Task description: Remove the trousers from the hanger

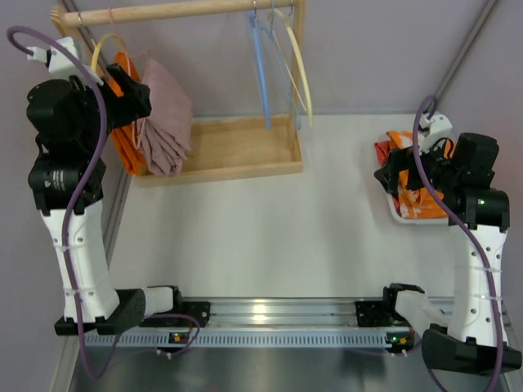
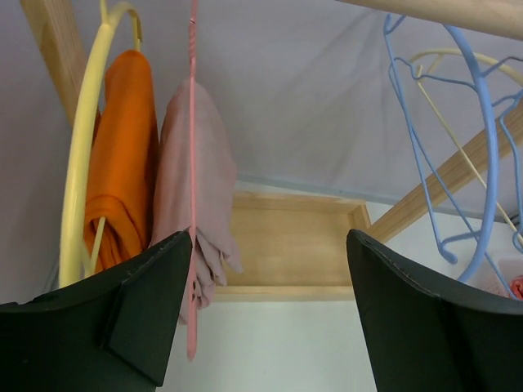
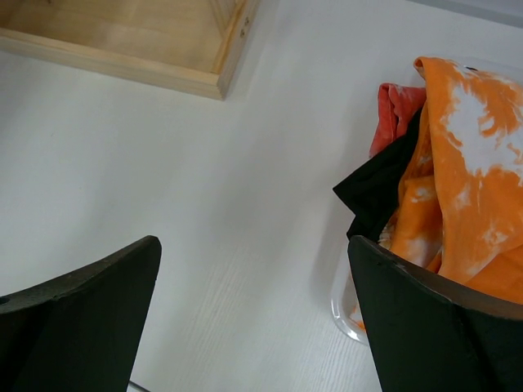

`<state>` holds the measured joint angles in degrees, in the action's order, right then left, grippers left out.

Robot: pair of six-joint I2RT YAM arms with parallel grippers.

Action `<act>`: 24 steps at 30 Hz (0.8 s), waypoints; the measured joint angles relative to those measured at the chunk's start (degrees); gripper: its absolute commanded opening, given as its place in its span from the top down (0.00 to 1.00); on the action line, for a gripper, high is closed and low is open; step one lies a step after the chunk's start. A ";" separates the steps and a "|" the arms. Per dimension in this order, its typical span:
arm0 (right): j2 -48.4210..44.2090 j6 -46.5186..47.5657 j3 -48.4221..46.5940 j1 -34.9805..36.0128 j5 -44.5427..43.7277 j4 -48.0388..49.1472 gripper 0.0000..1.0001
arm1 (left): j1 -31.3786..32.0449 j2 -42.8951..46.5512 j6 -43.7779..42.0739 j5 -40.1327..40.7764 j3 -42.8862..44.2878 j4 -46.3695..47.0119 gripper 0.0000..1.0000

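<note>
Dusty pink trousers (image 1: pixel 167 122) and bright orange trousers (image 1: pixel 127 155) hang at the left end of the wooden rail (image 1: pixel 180 11). The left wrist view shows the orange trousers (image 2: pixel 122 155) draped over a yellow hanger (image 2: pixel 80 171) and the pink trousers (image 2: pixel 214 180) over a thin pink hanger (image 2: pixel 193 147). My left gripper (image 1: pixel 135 98) (image 2: pixel 270 237) is raised beside them and open. The pink hanger's lower end lies by the inner edge of its left finger (image 2: pixel 131 310). My right gripper (image 1: pixel 392 175) (image 3: pixel 253 241) hovers open over the table, holding nothing.
Empty blue (image 1: pixel 261 73) and pale yellow (image 1: pixel 300 69) hangers hang at the rail's right end. The rack's wooden base tray (image 1: pixel 237 147) lies below. A white tub (image 1: pixel 396 214) at the right holds orange blotched cloth (image 3: pixel 474 163), black cloth (image 3: pixel 380 192) and red cloth (image 3: pixel 394 110).
</note>
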<state>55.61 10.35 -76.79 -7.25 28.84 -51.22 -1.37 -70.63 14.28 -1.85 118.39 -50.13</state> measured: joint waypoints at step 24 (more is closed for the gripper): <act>-0.28 -1.62 5.33 0.00 -0.31 1.90 0.01 | -0.04 -23.39 -0.46 11.17 5.31 10.10 0.43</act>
<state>55.33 8.73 -71.46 -7.25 28.53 -49.32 -1.41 -94.02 13.82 9.32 123.70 -40.03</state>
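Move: The pink trousers hang about 30 cm ahead of the left gripper, some 8 cm to its left, their middle roughly 15 cm below it. The pink hanger's near end is closer, about 12 cm ahead, 4 cm left and 5 cm down. The orange trousers hang beside the pink ones, about 8 cm farther left and level with them front to back. From the right gripper, the pink trousers are roughly 33 cm ahead, 60 cm left and 5 cm above. Bring the left gripper about 16 cm forward to the pink trousers, sinking some 7 cm and easing 4 cm left, so that the near part of the pink hanger comes between the fingers. Swing the wrist about 10 degrees counter-clockwise, tip it slightly down, and narrow the fingers partway without shutting them. Let the open right gripper sink 3 cm beside the clothes basket. ##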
